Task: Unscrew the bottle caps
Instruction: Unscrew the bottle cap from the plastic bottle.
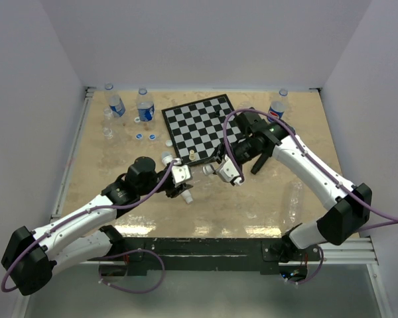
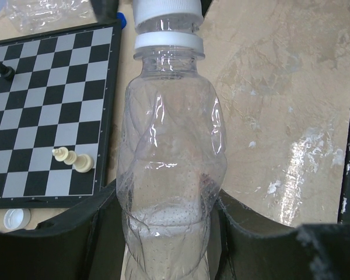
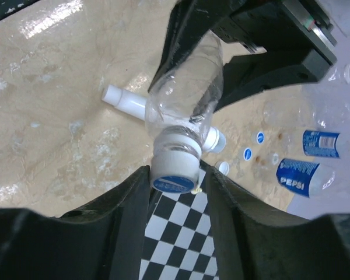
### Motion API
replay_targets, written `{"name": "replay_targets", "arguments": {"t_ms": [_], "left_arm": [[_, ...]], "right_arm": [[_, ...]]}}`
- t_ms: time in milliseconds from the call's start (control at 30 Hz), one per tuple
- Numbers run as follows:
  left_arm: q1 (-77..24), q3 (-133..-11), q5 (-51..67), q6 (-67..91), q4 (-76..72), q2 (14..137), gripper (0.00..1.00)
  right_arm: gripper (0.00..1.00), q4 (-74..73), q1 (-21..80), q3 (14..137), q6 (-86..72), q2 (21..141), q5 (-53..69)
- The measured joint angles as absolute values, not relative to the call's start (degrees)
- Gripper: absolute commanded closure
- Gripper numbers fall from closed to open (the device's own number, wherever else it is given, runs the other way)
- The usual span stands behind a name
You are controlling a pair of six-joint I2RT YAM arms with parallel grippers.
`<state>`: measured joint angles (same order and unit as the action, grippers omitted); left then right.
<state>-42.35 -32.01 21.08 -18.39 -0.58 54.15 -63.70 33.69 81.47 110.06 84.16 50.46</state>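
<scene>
A clear, unlabelled bottle (image 2: 169,134) is held off the table between the two arms. My left gripper (image 2: 166,219) is shut on its lower body, a black finger pressing each side. The bottle's white cap (image 3: 174,169), with a blue disc on its top, sits between the fingers of my right gripper (image 3: 174,186). The cap touches the left finger, and a thin gap shows at the right one. In the top view the bottle (image 1: 198,175) spans from the left gripper (image 1: 180,175) to the right gripper (image 1: 220,171), in front of the chessboard.
A chessboard (image 1: 202,122) lies just behind the grippers, with one pale chess piece (image 2: 73,158) near its front edge. Labelled bottles (image 1: 144,106) stand at back left, another (image 1: 277,106) at back right. Loose caps (image 1: 151,137) lie left of the board. A white stick microphone (image 3: 122,102) lies under the bottle.
</scene>
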Motion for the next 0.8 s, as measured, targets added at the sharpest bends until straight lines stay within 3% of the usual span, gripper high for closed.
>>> {"name": "replay_targets", "arguments": {"t_ms": [100, 267, 467, 600, 800], "left_arm": [[-42.4, -32.0, 22.2, -18.4, -0.6, 54.2, 0.96], [-42.4, -32.0, 22.8, -18.5, -0.5, 54.2, 0.96], [-42.4, -32.0, 23.0, -18.5, -0.5, 54.2, 0.96], [-42.4, -32.0, 23.4, -18.5, -0.5, 54.2, 0.96], [-42.4, -32.0, 23.4, -18.5, -0.5, 54.2, 0.96]], "right_arm": [[0.32, -60.9, 33.2, 80.4, 103.6, 82.3, 50.8], [0.23, -52.4, 32.0, 76.9, 84.8, 77.6, 52.6], [0.22, -43.4, 30.7, 73.6, 57.5, 74.5, 55.4], [0.2, -42.8, 30.5, 71.2, 47.8, 75.4, 55.6], [0.26, -42.1, 30.5, 68.8, 39.1, 76.9, 55.5]]}}
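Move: The bottle cap sits practically between the right hand's finger pads, about 1 cm to the left and 1 cm below, and those fingers are already starting to loosen. From the right hand, the microphone lies some 12 cm left and about level, the white chess piece about 9 cm ahead and 7 cm left, both near 20 cm down. From the left hand, which grips the bottle body, the cap is roughly 4 cm ahead, 8 cm right and 5 cm up. The right hand spreads its fingers wide off the cap and rises about 3.5 cm while rolling back clockwise as seen from behind the hand, undoing its last unscrewing twist. Still rolling, to some 60 degrees in all, it then sinks again to just under its starting height and draws about 2 cm back, ending with open fingertips either side of the cap end, while the left hand keeps its grip on the bottle and holds it nearly still. ##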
